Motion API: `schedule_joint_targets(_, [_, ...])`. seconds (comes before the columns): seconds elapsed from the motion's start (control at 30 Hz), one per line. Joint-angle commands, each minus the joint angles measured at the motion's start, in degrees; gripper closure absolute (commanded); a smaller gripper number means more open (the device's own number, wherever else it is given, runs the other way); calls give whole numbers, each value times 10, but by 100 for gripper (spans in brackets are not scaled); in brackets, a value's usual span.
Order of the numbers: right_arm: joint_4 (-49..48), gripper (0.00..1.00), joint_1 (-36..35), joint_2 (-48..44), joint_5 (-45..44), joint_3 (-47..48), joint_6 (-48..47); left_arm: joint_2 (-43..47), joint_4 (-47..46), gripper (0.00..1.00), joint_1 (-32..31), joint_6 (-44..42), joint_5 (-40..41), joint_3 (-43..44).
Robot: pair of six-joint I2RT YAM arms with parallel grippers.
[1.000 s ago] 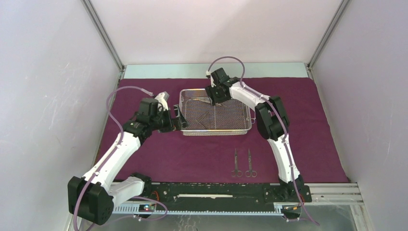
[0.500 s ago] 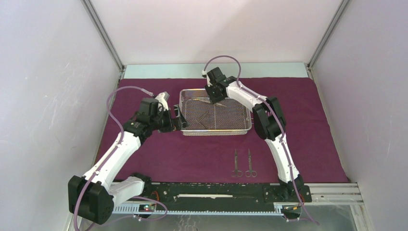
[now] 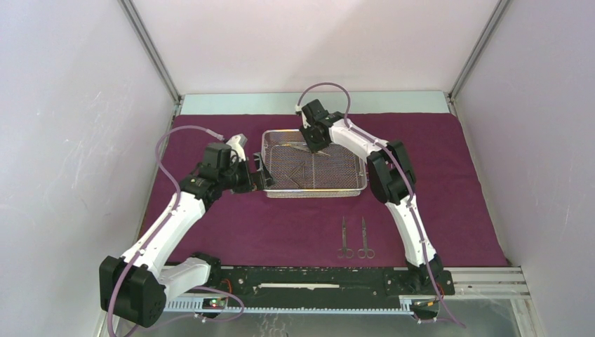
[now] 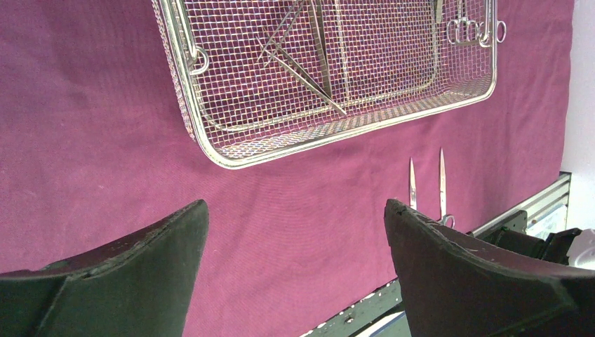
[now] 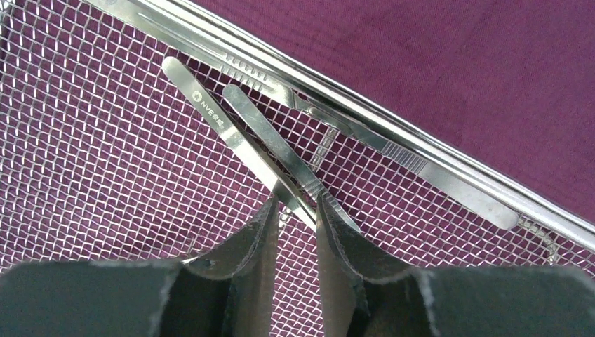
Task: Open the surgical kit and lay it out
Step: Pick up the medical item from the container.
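The maroon cloth (image 3: 281, 225) lies spread flat with the silver wire-mesh tray (image 3: 316, 193) on it. My right gripper (image 5: 295, 203) reaches down into the tray's far middle part, its fingers pinched close on a pair of steel tweezers (image 5: 238, 133) lying on the mesh. A second slim instrument (image 5: 393, 151) rests along the tray rim. More tweezers (image 4: 302, 70) and ring-handled tools (image 4: 473, 31) lie in the tray. Two scissors (image 3: 354, 239) lie side by side on the cloth near the front. My left gripper (image 4: 295, 210) hovers wide open just left of the tray, holding nothing.
Grey walls enclose the table on three sides. A black rail (image 3: 316, 277) carrying the arm bases runs along the near edge. Bare cloth (image 3: 449, 175) stretches right of the tray.
My right gripper shifted slightly left inside the tray and its jaws narrowed onto the tweezers. The left arm, tray and scissors have not moved.
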State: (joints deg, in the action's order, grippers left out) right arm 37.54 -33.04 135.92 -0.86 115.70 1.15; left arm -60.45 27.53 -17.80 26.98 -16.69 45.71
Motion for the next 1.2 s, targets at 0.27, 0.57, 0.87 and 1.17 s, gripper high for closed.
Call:
schedule_joint_targets(0.27, [10, 67, -9, 2, -12, 21, -11, 0, -6, 0, 4, -2, 4, -5])
schedule_joint_targets(0.57, [16, 75, -11, -18, -6, 9, -6, -2, -8, 0, 4, -2, 2, -3])
schedule_joint_targets(0.87, [7, 84, -21, -51, -12, -16, 5, 1, -8, 0, 4, -1, 2, -4])
schedule_joint_targets(1.17, [7, 85, -28, -81, -28, -36, 15, 4, -9, 0, 4, -2, 2, -5])
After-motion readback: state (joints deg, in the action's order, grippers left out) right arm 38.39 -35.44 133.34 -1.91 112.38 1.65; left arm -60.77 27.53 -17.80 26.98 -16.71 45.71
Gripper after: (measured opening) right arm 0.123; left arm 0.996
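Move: The tweezers lie flat in the container at the right fingertips: their middle is about 3 cm left, 1 cm ahead and 1 cm below. The loose scalpel beside them is 2 cm ahead and 1 cm left; the long handle by the far rim is some 5 cm ahead and 4 cm right, and the V-shaped tweezers about 8 cm back and 5 cm left. From the left hand, the tweezers are roughly 18 cm ahead, 10 cm right and 13 cm below. Keep the right fingertips low over the mesh, easing back barely half a centimetre, and close them from a third open to nearly shut, pinching the tweezers near their free ends. While still closing, draw the hand back about 2 cm and slightly left, away from the far rim and the loose scalpel, without turning the wrist. ##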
